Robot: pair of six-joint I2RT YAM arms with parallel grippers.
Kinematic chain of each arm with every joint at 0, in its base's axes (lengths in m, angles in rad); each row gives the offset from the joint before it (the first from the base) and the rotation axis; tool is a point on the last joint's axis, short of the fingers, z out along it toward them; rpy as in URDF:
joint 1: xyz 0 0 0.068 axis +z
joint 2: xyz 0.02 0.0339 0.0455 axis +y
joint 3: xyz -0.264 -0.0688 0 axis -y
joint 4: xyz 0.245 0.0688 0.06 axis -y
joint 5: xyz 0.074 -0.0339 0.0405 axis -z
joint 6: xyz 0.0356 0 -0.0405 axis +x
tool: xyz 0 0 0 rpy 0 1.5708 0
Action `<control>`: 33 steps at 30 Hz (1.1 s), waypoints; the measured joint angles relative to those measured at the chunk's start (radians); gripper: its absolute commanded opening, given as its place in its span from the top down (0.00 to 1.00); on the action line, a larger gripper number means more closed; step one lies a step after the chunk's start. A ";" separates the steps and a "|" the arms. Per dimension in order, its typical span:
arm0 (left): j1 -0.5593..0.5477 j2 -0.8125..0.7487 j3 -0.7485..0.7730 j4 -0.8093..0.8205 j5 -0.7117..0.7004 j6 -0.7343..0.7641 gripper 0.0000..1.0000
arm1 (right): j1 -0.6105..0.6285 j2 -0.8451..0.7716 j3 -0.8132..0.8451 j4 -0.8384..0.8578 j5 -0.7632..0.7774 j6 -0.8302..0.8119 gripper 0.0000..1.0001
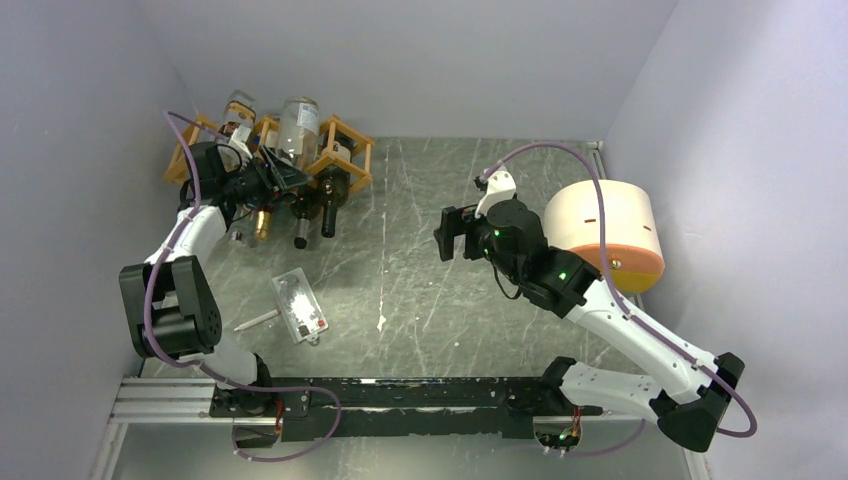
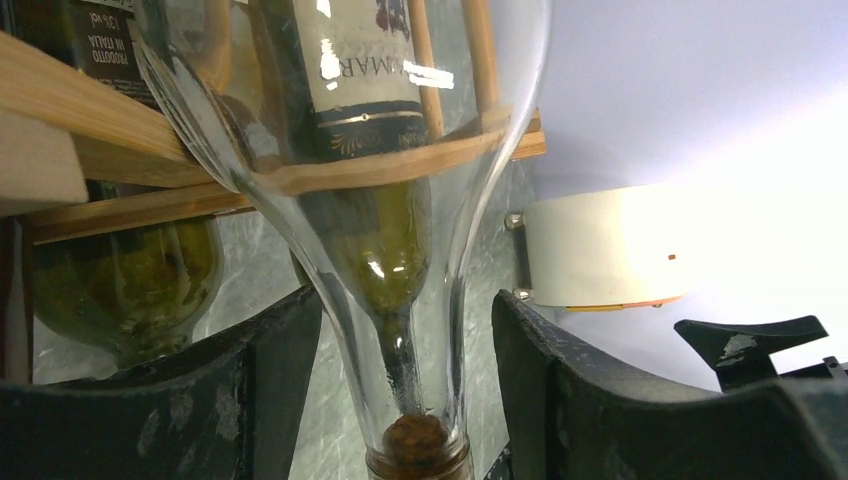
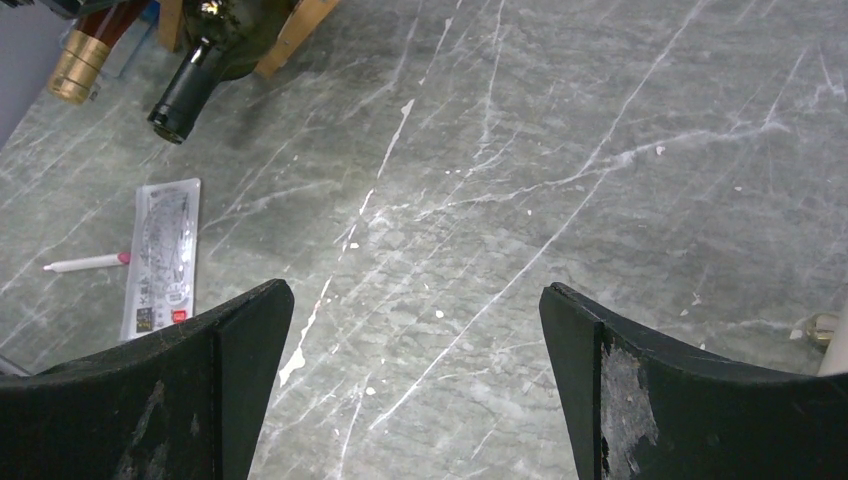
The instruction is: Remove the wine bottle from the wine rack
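The orange-brown wooden wine rack (image 1: 345, 150) stands at the table's back left with several bottles in its cells. A clear wine bottle (image 1: 298, 125) lies in an upper cell, neck pointing toward me. In the left wrist view its neck (image 2: 410, 330) with a brown cork (image 2: 418, 440) runs between my left gripper's fingers (image 2: 270, 380). My left gripper (image 2: 405, 300) is open, with a gap on each side of the glass. My right gripper (image 1: 455, 235) hangs open over bare table at mid-right, holding nothing.
Dark bottles (image 1: 330, 205) and a gold-capped one (image 1: 263, 222) stick out of the rack's lower cells. A flat clear packet (image 1: 300, 305) and a white pen (image 1: 258, 320) lie at front left. A white-and-orange cylinder (image 1: 605, 235) stands at right. Walls close in on three sides.
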 measured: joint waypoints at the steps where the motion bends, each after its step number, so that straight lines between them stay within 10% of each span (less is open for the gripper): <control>1: 0.000 0.002 -0.001 0.008 0.003 -0.006 0.33 | 0.000 0.002 0.000 0.000 0.000 0.000 0.00; 33: 0.040 0.019 -0.150 0.399 0.117 -0.303 0.93 | 0.000 0.044 0.000 -0.004 0.004 0.008 0.00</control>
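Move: The clear wine bottle's neck already lies between the left hand's open fingers, practically at the hand point; the bottle's middle is about 9 cm farther out, 1 cm right and 4 cm up. The dark bottle sits some 7 cm right of the hand, 1 cm ahead and 9 cm below; the gold-necked bottle about 7 cm left, 2 cm back and 9 cm lower. From the right hand the neck is roughly 14 cm ahead, 32 cm left and 6 cm below. The clear bottle's neck is pinched from both sides as the left fingers close by about a quarter of their range, then stop on the glass and grip harder. The left hand otherwise stays nearly in place, rolling slowly by some 10 degrees so its right side and fingertips tilt up, and rising barely half a centimetre at the end. ##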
